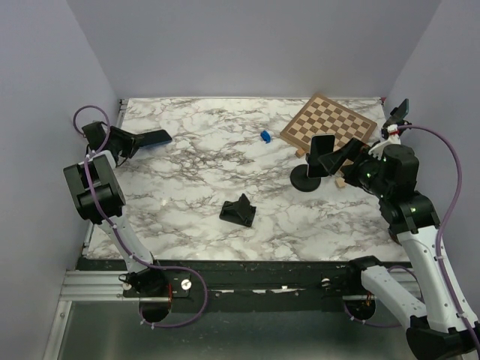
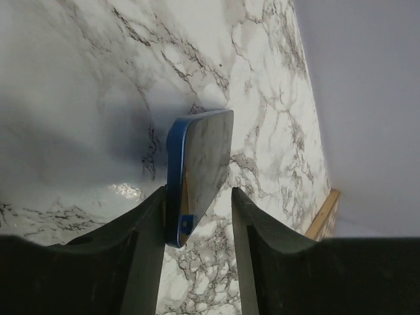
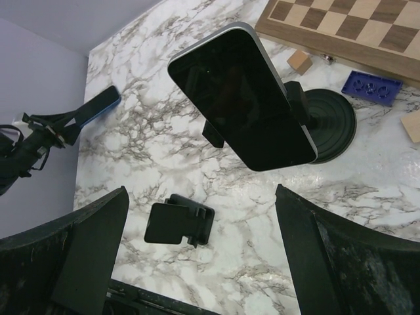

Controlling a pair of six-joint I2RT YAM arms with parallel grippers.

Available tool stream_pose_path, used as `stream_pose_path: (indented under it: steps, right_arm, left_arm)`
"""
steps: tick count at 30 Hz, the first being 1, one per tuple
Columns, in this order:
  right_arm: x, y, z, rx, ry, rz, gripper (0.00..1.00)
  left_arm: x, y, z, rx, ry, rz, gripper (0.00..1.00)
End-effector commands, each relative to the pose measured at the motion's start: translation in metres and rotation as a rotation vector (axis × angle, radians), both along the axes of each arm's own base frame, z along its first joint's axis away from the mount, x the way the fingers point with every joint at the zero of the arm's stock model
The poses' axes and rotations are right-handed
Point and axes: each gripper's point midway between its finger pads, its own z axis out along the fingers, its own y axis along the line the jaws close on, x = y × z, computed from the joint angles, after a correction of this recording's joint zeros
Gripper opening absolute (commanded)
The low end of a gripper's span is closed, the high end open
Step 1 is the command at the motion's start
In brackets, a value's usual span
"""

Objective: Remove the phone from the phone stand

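Observation:
A black phone [image 1: 322, 148] [image 3: 243, 98] sits tilted in the clamp of a round-based black phone stand [image 1: 306, 180] [image 3: 331, 118] at the right of the table. My right gripper [image 1: 335, 160] [image 3: 200, 197] hovers just in front of it, jaws wide open and empty. At the far left, a blue phone [image 1: 154, 138] [image 2: 200, 164] lies on edge between the jaws of my left gripper [image 1: 139, 139] [image 2: 197, 193]. It rests against one finger, with a clear gap to the other. That gripper is open.
A small folding black stand [image 1: 238, 211] [image 3: 178, 220] lies in the middle near the front. A chessboard [image 1: 328, 124] is at the back right, with a blue brick [image 3: 373, 87] and wooden blocks [image 3: 300, 61] nearby. Walls close in the table's left, back and right sides.

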Motion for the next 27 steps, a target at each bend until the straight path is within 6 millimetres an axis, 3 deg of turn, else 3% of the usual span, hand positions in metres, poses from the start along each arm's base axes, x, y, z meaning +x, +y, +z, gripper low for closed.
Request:
stream_pose_path:
  steps: [1, 5, 14, 16, 20, 24, 27]
  right_arm:
    - [-0.002, 0.006, 0.007, 0.025, 0.002, 0.022, 1.0]
    - [-0.001, 0.003, 0.007, 0.009, 0.007, 0.008, 1.0]
    - [-0.001, -0.008, 0.003, -0.047, 0.015, -0.028, 1.0]
    - [-0.002, -0.007, 0.003, -0.046, 0.016, -0.022, 1.0]
    - [-0.003, -0.007, 0.003, -0.053, 0.02, -0.016, 1.0]
    - [-0.003, -0.014, -0.002, -0.084, 0.029, -0.039, 1.0]
    - [-0.002, -0.018, -0.007, -0.115, 0.037, -0.051, 1.0]
  left_arm:
    - [0.0, 0.003, 0.017, 0.082, 0.017, 0.015, 0.53]
    - [-0.001, -0.001, 0.025, 0.099, 0.042, 0.021, 0.59]
    - [-0.03, 0.007, 0.034, 0.114, 0.213, 0.154, 0.75]
    - [-0.034, 0.01, 0.043, 0.133, 0.22, 0.177, 0.8]
    - [-0.04, 0.011, 0.065, 0.176, 0.194, 0.204, 0.8]
    - [-0.04, -0.011, 0.094, 0.172, 0.098, 0.151, 0.78]
    - [-0.039, -0.056, 0.128, 0.221, -0.009, 0.058, 0.74]
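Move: The small phone leans tilted at the left hand's half-open fingers, its middle about 7 cm to the right, 2 cm ahead and 2 cm below. The emptied black phone stand is some 42 cm to that hand's right and 27 cm back, 2 cm lower. From the right hand, the phone lies roughly 67 cm left, 27 cm ahead and 24 cm down. Left fingers open wider as the hand dips about 1 cm, then lifts and draws back off the phone. ##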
